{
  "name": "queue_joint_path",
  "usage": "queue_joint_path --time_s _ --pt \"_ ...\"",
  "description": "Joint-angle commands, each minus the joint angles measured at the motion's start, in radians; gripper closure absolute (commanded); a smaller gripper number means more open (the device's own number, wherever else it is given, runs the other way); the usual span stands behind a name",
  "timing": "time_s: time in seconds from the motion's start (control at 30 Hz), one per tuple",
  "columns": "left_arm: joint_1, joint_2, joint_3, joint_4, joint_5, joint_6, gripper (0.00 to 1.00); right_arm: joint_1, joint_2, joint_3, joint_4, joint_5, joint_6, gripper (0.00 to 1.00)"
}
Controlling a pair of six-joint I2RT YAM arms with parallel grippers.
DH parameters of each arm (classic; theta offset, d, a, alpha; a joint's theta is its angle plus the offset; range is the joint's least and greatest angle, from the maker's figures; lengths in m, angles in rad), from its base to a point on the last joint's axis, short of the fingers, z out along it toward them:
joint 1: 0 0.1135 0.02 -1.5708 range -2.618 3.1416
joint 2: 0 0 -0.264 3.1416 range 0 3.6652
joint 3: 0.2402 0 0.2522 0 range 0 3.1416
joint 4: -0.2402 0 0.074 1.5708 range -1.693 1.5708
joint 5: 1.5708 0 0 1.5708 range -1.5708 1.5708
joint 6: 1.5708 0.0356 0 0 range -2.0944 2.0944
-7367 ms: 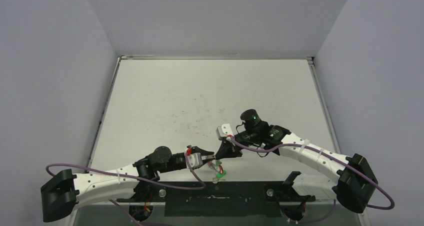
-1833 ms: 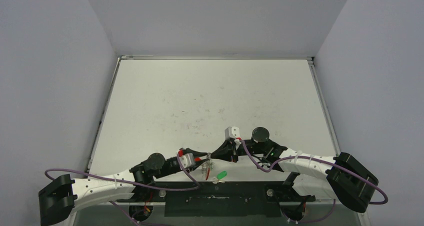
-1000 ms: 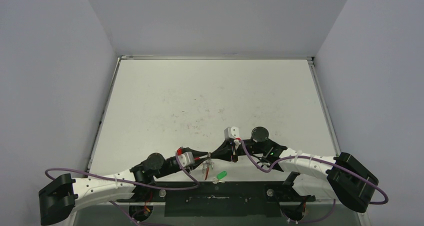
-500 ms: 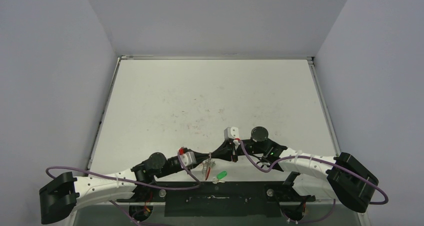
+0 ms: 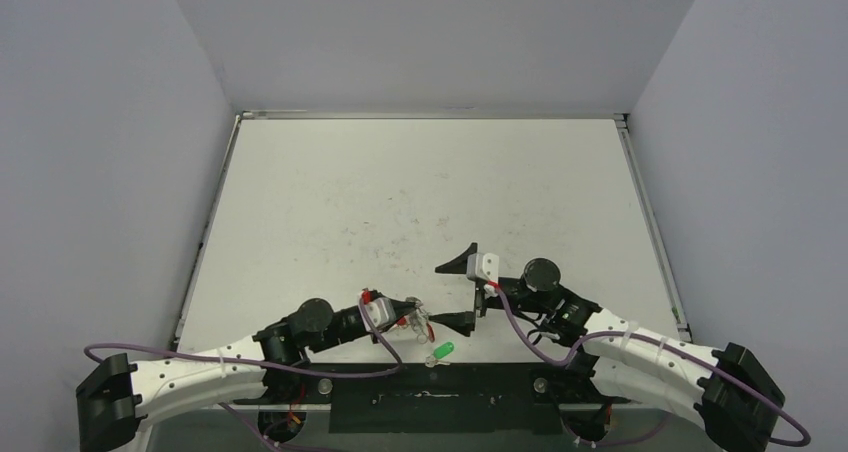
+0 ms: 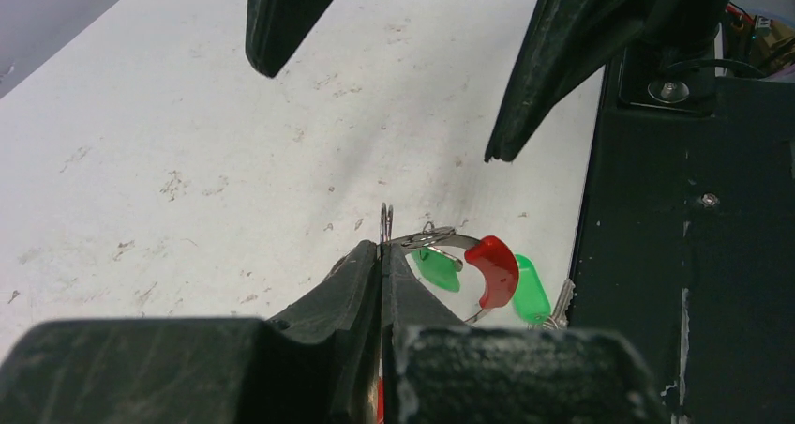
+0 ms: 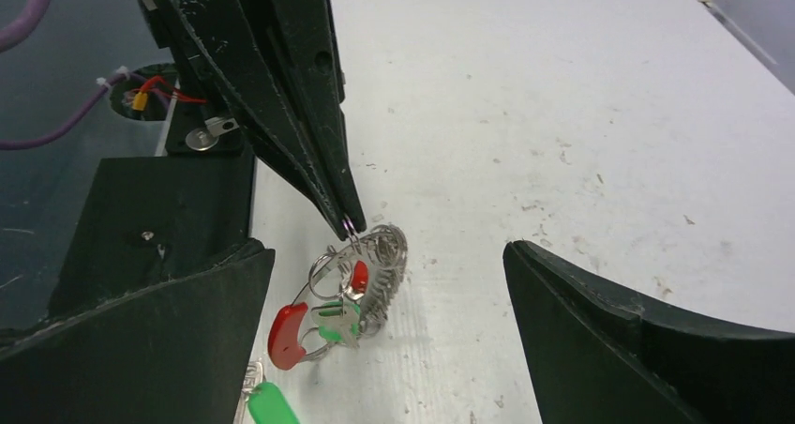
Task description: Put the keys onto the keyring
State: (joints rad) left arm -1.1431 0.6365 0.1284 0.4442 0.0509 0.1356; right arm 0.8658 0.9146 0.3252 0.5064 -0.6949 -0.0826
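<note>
My left gripper is shut on a thin wire loop of the keyring, holding it well above the table near the front edge. The ring's silvery coil faces the right gripper, and its red sleeve curves away to the side. One green-headed key hangs at the ring. Another green key lies loose on the table beside it. My right gripper stands wide open a little right of the ring, one finger on each side, touching nothing.
The black base plate runs along the near edge, right next to the loose key. Purple cables trail from both arms. The scuffed white table stretches away to grey walls.
The right gripper has opened wide and drawn back to the right of the ring. The left gripper stays shut on the ring, barely shifted.
</note>
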Motion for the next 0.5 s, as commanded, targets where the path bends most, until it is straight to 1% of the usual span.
queue_joint_path --time_s 0.0,0.07,0.1,0.17,0.33,0.37,0.4,0.47 --pt "0.003 -0.031 0.072 -0.077 -0.018 0.029 1.0 0.004 -0.075 -0.008 -0.058 0.149 -0.013 0.0" --pt "0.003 -0.046 0.089 -0.131 -0.027 0.035 1.0 0.004 -0.113 -0.019 -0.063 0.3 0.07 0.0" --pt "0.003 -0.053 0.1 -0.158 -0.034 0.036 1.0 0.004 -0.14 -0.023 -0.071 0.368 0.158 0.0" --pt "0.003 -0.065 0.125 -0.226 -0.043 0.036 1.0 0.001 -0.184 -0.015 -0.128 0.486 0.274 0.0" --pt "0.003 -0.102 0.19 -0.388 -0.15 0.034 1.0 -0.007 -0.238 0.074 -0.465 0.783 0.538 0.0" --pt "0.003 -0.111 0.206 -0.418 -0.168 0.035 1.0 -0.009 -0.236 0.095 -0.562 0.793 0.556 0.0" --pt "0.003 -0.122 0.218 -0.439 -0.189 0.037 1.0 -0.009 -0.232 0.112 -0.616 0.783 0.562 0.0" --pt "0.003 -0.144 0.245 -0.524 -0.212 0.048 1.0 -0.01 -0.222 0.127 -0.68 0.754 0.588 0.0"
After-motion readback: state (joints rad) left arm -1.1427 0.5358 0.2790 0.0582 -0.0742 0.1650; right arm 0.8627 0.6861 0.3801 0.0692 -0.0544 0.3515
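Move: The keyring hangs from the left fingertips, its middle about 5 cm below them, some 2 cm back and 2 cm to their right. From the open right hand, which already holds nothing, the keyring's middle lies roughly 4 cm left, 3 cm back and 7 cm below. The loose green-tagged key lies on the table some 6 cm back from the right hand, about 1 cm to its right and 17 cm down. The right hand, fingers still wide open and empty, draws away from the hanging keyring, forward and to the right by some 8 cm in all, speeding up as its wrist swings about 40 degrees clockwise and tips over towards the front, the height changing little. The left hand keeps its shut pinch on the keyring's rim and, starting slowly, carries it some 2.5 cm left with a slight forward drift, rolling and turning a little counter-clockwise, so the two hands part. ##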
